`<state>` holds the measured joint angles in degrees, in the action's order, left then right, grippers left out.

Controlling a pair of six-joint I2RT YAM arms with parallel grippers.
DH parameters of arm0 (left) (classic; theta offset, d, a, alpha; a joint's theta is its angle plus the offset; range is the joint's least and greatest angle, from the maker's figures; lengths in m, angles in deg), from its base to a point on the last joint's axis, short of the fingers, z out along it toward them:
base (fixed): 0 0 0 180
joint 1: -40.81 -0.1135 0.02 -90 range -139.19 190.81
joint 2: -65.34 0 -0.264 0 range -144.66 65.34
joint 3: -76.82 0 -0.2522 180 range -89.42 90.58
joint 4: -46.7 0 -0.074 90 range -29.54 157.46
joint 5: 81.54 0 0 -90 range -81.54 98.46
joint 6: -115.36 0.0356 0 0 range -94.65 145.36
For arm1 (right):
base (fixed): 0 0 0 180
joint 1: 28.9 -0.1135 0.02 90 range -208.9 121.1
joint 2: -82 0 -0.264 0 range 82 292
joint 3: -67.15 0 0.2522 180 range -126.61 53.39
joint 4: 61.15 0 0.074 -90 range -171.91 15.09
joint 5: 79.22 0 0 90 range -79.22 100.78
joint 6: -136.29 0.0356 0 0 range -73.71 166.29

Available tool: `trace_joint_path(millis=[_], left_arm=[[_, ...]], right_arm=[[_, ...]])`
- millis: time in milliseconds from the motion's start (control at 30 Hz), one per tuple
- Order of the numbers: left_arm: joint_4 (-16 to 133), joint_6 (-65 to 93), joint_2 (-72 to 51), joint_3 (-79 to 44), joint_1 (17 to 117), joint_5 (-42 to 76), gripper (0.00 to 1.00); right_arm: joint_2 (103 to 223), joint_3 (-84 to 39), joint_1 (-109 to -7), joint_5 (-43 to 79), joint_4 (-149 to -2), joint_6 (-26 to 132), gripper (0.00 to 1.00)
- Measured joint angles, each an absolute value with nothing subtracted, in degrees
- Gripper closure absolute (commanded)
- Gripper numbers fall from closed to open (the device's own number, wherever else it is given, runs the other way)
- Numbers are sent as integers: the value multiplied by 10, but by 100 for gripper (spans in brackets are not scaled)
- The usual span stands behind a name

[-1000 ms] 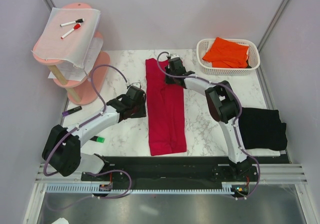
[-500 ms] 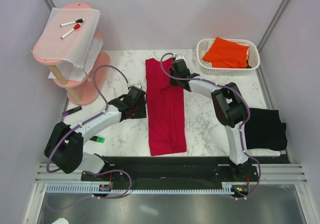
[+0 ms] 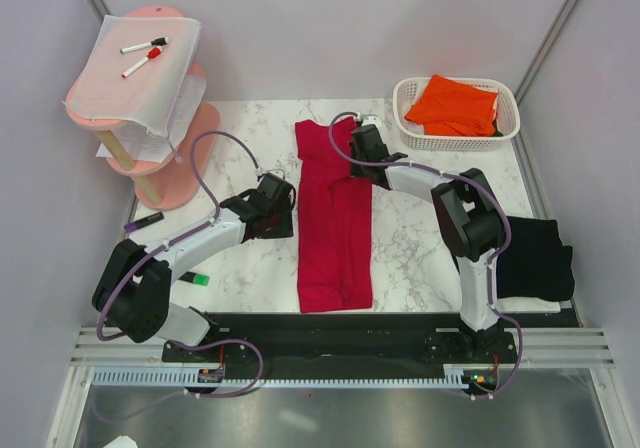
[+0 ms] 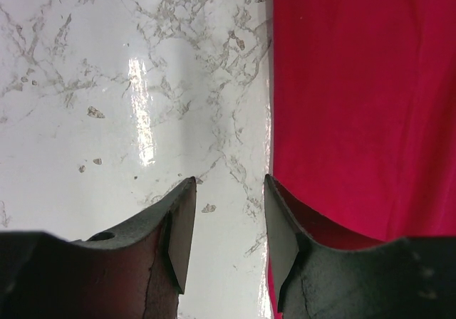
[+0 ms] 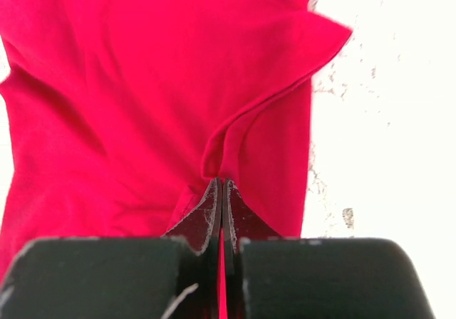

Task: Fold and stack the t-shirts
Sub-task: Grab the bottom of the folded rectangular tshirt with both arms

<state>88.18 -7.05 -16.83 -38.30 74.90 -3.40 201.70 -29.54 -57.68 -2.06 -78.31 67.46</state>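
A crimson red t-shirt (image 3: 334, 230) lies as a long folded strip down the middle of the marble table. My right gripper (image 3: 362, 153) is shut on a fold of its cloth (image 5: 235, 141) near the far right edge, with fabric pinched between the fingers. My left gripper (image 4: 228, 191) stands open just left of the shirt's left edge (image 4: 356, 98), with only bare marble between its fingers. A black t-shirt (image 3: 530, 258) lies folded at the right of the table. An orange t-shirt (image 3: 455, 103) sits in the white basket (image 3: 410, 128).
A pink tiered stand (image 3: 150, 158) at the back left carries a white sheet (image 3: 135, 73) with two marker pens (image 3: 142, 54). A dark marker (image 3: 145, 222) and a green one (image 3: 200, 279) lie on the table near the left arm.
My right gripper has moved right and nearer along the red shirt's far part, pulling cloth with it. The left gripper has hardly moved.
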Motion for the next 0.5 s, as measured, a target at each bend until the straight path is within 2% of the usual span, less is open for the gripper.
trace_joint_path(millis=[133, 233, 267, 333, 367, 433, 467, 500], left_arm=[[882, -70, -169, -383, 749, -34, 50], [882, -70, -171, -383, 749, -34, 50], [882, -70, -173, -383, 749, -34, 50], [882, -70, -176, -383, 749, -33, 48], [882, -70, -177, -383, 749, -33, 48], [882, -70, -177, -383, 749, -32, 46], [882, -70, -177, -383, 749, -31, 45], [882, -70, -177, -383, 749, -30, 44]], right_arm=[[2010, -295, -575, -28, -776, 675, 100], [2009, -295, -575, -36, -772, 675, 91], [2008, -295, -575, -40, -772, 675, 75], [2008, -295, -575, -49, -774, 675, 61], [2008, -295, -575, -53, -775, 678, 49], [2008, -293, -574, -65, -778, 673, 43], [2007, -290, -573, -71, -779, 676, 34], [2004, -281, -573, -76, -779, 675, 31]])
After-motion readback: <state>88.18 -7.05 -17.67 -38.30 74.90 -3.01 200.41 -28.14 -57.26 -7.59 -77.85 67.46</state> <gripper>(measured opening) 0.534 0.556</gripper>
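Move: The right hand already has its shut tips on the edge of the t-shirt's upper flap, and the folded strip's right side lies about 4 cm to its right, level with it and about 2 cm below. The flap's free corner is some 8 cm ahead and 7 cm right; the white basket sits about 16 cm ahead and 19 cm right. From the left hand, that stretch of the strip's right side is roughly 20 cm ahead, 16 cm right and 5 cm below. The right hand first lifts about 1 cm with its fingers still shut on the red flap's edge, then opens them to a little over half and lets go of the cloth while sliding some 2 cm right towards the strip's right side, sinking slightly and turning about 5 degrees clockwise. The left hand holds its place half open, just left of the shirt's left side, easing down barely half a centimetre without touching the cloth. ##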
